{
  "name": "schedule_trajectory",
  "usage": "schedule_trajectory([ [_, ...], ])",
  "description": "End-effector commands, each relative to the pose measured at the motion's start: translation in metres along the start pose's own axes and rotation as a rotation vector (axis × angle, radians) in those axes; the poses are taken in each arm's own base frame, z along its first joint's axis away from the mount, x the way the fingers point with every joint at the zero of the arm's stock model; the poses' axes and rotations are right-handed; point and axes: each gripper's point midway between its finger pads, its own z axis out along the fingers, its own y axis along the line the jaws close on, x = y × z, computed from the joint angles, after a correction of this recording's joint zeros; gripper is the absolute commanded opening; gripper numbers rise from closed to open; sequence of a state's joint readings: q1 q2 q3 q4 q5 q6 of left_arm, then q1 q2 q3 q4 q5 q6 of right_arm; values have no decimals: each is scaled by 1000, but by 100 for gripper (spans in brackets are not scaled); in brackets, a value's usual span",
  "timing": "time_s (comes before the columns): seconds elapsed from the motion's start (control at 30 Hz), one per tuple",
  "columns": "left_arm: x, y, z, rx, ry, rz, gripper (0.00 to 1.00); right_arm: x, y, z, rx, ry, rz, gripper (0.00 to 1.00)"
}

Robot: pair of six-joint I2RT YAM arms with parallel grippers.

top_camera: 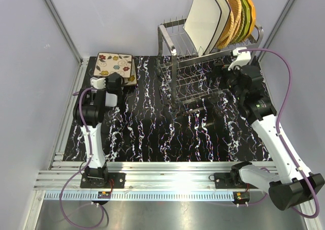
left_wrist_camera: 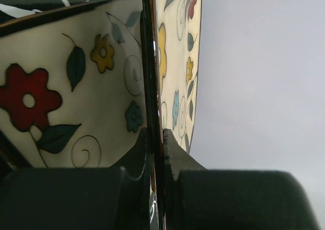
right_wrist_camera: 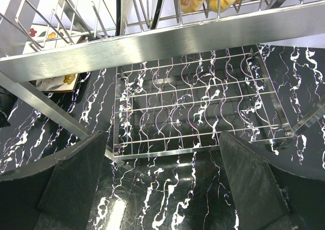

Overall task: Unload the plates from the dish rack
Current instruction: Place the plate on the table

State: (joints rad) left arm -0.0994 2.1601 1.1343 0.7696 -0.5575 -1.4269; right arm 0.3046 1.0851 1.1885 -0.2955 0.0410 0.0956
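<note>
A square cream flower-patterned plate (top_camera: 115,64) lies at the back left of the mat, and my left gripper (top_camera: 112,79) is shut on its near rim. In the left wrist view the fingers (left_wrist_camera: 156,138) pinch the plate's dark edge (left_wrist_camera: 148,62). The dish rack (top_camera: 175,42) stands at the back centre. Its top tier holds upright square cream plates (top_camera: 205,19), woven orange-tan ones (top_camera: 231,21) and green and orange scalloped ones (top_camera: 247,11). My right gripper (top_camera: 227,71) hangs open at the rack's right side, above the lower tier (right_wrist_camera: 203,108), with nothing between its fingers (right_wrist_camera: 162,189).
A cream flowered corner (top_camera: 133,79) pokes out from under the flowered plate. Grey walls close in the left, back and right. The black marbled mat (top_camera: 167,133) covers the table, with the aluminium rail (top_camera: 167,169) at its near edge.
</note>
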Motion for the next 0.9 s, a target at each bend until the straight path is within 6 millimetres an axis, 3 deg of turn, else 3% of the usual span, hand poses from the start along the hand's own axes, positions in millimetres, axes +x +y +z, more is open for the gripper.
schedule_trajectory([
  [0.0,-29,-108,-5,260,-117,-250,3,-28,2,-6,-8,-87,12,100],
  [0.23,-18,-94,-4,212,-116,-253,8,-30,0,-8,-5,-94,13,100],
  [0.33,-15,-90,-5,196,-111,-254,16,-32,0,-9,-5,-99,15,100],
  [0.5,-8,-84,-7,161,-80,-252,41,-33,0,-12,-4,-105,21,100],
  [0.7,0,-76,-14,116,-37,-226,58,-34,-1,-13,-5,-110,25,100],
  [0.8,5,-72,-20,94,-8,-213,74,-37,0,-15,-6,-119,30,100],
  [0.83,5,-72,-24,91,-1,-211,84,-37,0,-16,-8,-120,31,100],
  [0.87,7,-70,-26,82,6,-206,86,-37,1,-16,-11,-120,31,100],
])
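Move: The flowered plate to be set down is already pinched by its near edge in the left hand, its middle about 8 cm ahead, 1 cm left and 2 cm lower. The plate already on the table, its landing place, has its middle about 5 cm ahead, 3 cm right and 5 cm below. The rack's lower shelf is some 54 cm right, level ahead, 4 cm below. From the right hand, the table plate lies roughly 27 cm ahead, 60 cm left and 31 cm down. The held plate is lowered about 2 cm by the left hand towards the plate beneath, while drifting slightly right. Then the fingers let go, spreading from nearly shut to wide as the hand bobs up, down and up again, works on rightward to some 2 cm in all and rolls about 5 degrees, its left side sinking; one finger stays under the released plate's near edge. ##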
